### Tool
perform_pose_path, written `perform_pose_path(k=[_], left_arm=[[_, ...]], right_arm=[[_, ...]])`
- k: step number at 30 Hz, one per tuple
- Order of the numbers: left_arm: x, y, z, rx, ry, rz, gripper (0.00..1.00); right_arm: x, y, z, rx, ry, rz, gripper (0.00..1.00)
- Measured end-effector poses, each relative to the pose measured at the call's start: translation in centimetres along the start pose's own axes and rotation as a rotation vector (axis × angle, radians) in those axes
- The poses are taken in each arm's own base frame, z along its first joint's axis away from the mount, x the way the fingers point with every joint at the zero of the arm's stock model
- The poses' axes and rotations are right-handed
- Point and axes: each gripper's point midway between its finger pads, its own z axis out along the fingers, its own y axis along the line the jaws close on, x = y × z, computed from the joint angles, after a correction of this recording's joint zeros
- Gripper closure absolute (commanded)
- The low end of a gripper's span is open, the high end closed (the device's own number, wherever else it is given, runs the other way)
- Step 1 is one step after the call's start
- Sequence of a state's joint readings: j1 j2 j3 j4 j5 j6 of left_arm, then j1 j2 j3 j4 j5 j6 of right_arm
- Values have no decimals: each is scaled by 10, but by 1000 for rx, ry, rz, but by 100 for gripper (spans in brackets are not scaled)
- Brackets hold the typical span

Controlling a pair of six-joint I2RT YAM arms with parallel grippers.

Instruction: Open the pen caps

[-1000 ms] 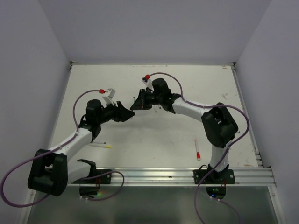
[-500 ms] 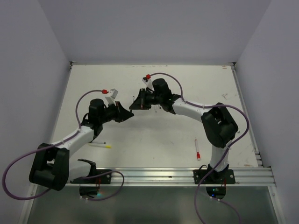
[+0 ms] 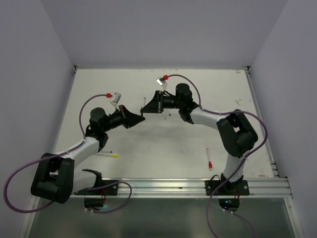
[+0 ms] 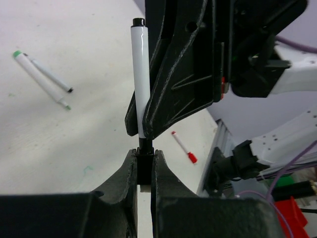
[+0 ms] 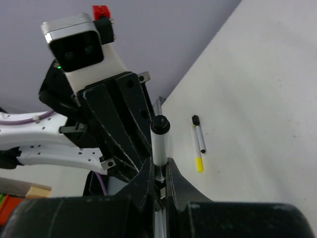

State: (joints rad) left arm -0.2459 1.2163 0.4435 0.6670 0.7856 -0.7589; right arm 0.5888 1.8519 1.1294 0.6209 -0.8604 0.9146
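Note:
A white pen [image 4: 139, 74] is held in the air between both grippers over the middle of the table. My left gripper [image 4: 144, 163] is shut on its black pen cap [image 4: 144, 167], which is still seated on the pen. My right gripper [image 5: 159, 171] is shut across the white barrel [image 5: 159, 146], and the black end plug [image 5: 160, 124] sticks out past its fingers. In the top view the left gripper [image 3: 140, 118] and right gripper [image 3: 147, 106] meet tip to tip. The cap is hidden in the right wrist view.
A pen with a yellow cap [image 3: 115, 155] lies near the left arm, beside a black-capped pen [image 5: 198, 133]. A red-capped pen [image 3: 209, 159] lies at the front right. An uncapped green pen [image 4: 33, 73] and a thin uncapped one [image 4: 53, 78] lie further back. The metal rail [image 3: 178, 186] runs along the near edge.
My left gripper has closed from open onto the black cap. Both wrists have shifted a little, the right one back and to the right, still holding the barrel.

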Motion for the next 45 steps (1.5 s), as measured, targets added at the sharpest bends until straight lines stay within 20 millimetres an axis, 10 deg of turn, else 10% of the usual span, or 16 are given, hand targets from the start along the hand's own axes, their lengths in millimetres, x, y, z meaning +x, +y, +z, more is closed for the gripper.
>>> perform_pose_path(k=[21, 28, 35, 45], left_arm=[[-17, -34, -1, 175, -78, -58, 100], [-6, 14, 11, -89, -13, -44, 100], [13, 13, 6, -85, 38, -40, 100], [-1, 79, 4, -478, 15, -82, 100]], right_arm=[[-16, 37, -13, -182, -37, -77, 100], [-31, -19, -14, 147, -125, -13, 100], [-93, -100, -81, 618, -358, -20, 100], [-90, -128, -115, 972, -233, -81, 100]])
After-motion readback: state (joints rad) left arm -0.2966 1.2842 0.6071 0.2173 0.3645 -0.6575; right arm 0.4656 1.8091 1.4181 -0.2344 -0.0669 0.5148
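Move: From the left gripper, which has the black cap of the upright pen shut in its fingers, the two loose caps lie about 23 cm ahead, 3 cm to its left and 18 cm below; the green-ended pen lies some 22 cm ahead and 9 cm to its right. From the right gripper, shut on the white barrel, the green-ended pen is about 19 cm ahead, 10 cm to its right and 20 cm down, the thin pen 2 cm further right. Keep both grippers shut, left on the cap and right on the barrel; lift them together about 4 cm and bring them back down. Then draw the right gripper off forward and right, some 13 cm each way, towards the two pens, sinking and swinging clockwise with its fingers tipping down about 40 degrees. Bring the left gripper down and forward about 5 cm towards the loose caps, turning counter-clockwise. ##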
